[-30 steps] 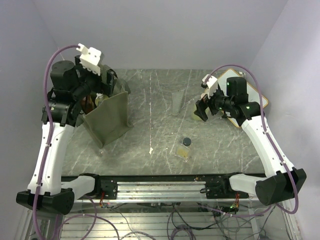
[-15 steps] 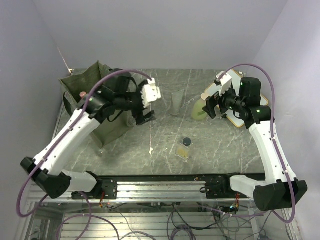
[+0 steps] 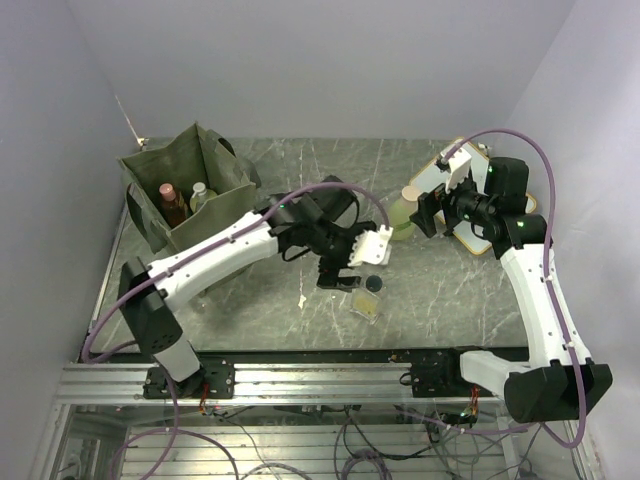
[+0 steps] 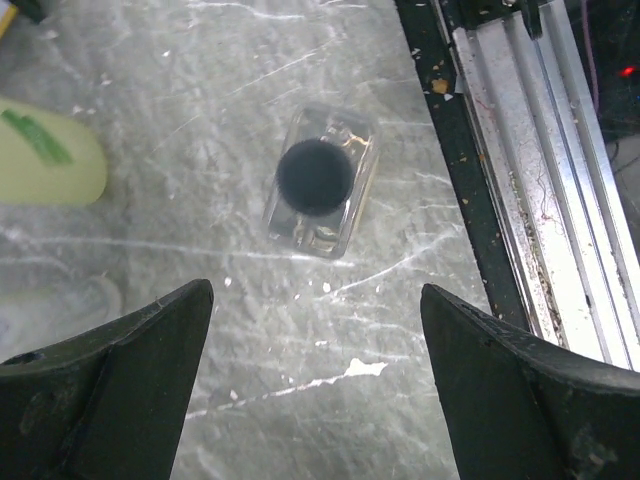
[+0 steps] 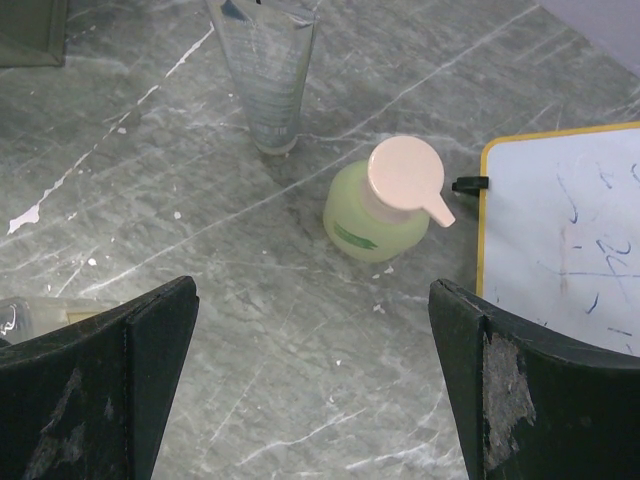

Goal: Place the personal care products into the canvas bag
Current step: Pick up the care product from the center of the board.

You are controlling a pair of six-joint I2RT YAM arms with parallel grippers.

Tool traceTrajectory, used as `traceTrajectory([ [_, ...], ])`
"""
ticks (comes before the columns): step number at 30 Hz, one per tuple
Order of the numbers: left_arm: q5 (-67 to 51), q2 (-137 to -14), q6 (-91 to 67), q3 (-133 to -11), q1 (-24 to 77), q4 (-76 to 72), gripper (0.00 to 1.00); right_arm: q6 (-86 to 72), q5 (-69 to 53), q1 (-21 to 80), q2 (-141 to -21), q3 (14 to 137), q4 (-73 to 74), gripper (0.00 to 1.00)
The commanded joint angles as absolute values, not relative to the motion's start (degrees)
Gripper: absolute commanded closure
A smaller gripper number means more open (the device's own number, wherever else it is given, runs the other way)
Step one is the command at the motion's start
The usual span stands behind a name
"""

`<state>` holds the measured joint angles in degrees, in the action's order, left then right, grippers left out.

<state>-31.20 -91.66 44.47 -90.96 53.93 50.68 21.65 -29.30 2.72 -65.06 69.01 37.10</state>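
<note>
The olive canvas bag [image 3: 215,180] stands upright at the back left. An orange bottle [image 3: 170,198] and a cream bottle [image 3: 200,194] stand inside it. A clear square bottle with a dark cap [image 3: 371,292] [image 4: 320,180] stands near the table's middle. My left gripper [image 3: 342,278] [image 4: 315,330] hovers open just short of it, nothing between the fingers. A yellow-green pump bottle [image 3: 403,212] [image 5: 385,215] stands further back, with a translucent grey tube [image 5: 265,70] to the left of it. My right gripper [image 3: 428,212] [image 5: 312,300] is open and empty, beside the pump bottle.
A wood-framed whiteboard [image 3: 482,228] [image 5: 560,240] lies at the right, under my right arm. The metal rail [image 4: 540,150] runs along the table's near edge, close to the clear bottle. Walls close in the table at the back and both sides.
My left arm has swung from over the bag to the table's middle, above the clear square bottle. The bag now shows upright with bottles inside. My right gripper drew back slightly.
</note>
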Motion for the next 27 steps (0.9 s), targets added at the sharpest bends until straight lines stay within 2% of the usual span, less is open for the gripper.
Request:
traceTrajectory([
  [1,-33.3,-95.9,48.3,-94.2,57.1,52.4,0.05,21.3,-30.6,1.9,-63.4,67.7,35.5,0.0],
  [12,-30.6,-103.9,50.2,-96.7,60.7,49.9,0.01,21.1,-31.8,1.6,-63.1,67.0,35.1,0.0],
  [17,-30.5,-107.0,50.8,-97.8,61.8,50.3,0.02,21.2,-32.0,1.5,-62.4,66.5,34.9,0.0],
  [27,-31.2,-110.0,51.7,-99.6,62.4,51.9,0.33,21.1,-32.5,1.1,-62.2,65.8,34.3,0.0],
])
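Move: The care product, the clear bottle with the black cap, stands about 7 cm to the left hand's right, some 2 cm back and roughly 12 cm below it. The green pump bottle is some 17 cm farther out than that bottle and about 7 cm more to the right; the grey tube is about 20 cm farther out than it and 3 cm more to the left. From the right hand the clear bottle lies about 15 cm back and 11 cm left, 16 cm lower. Whether the pads touch the clear bottle yet can't be told: the left fingers, wide open, come down around its upper body, then begin to close late, to some two thirds open. The hand sinks about 9 cm while going 6 cm right and slightly back, its fingers tipping about 10 degrees steeper and the wrist turning about 10 degrees clockwise. ##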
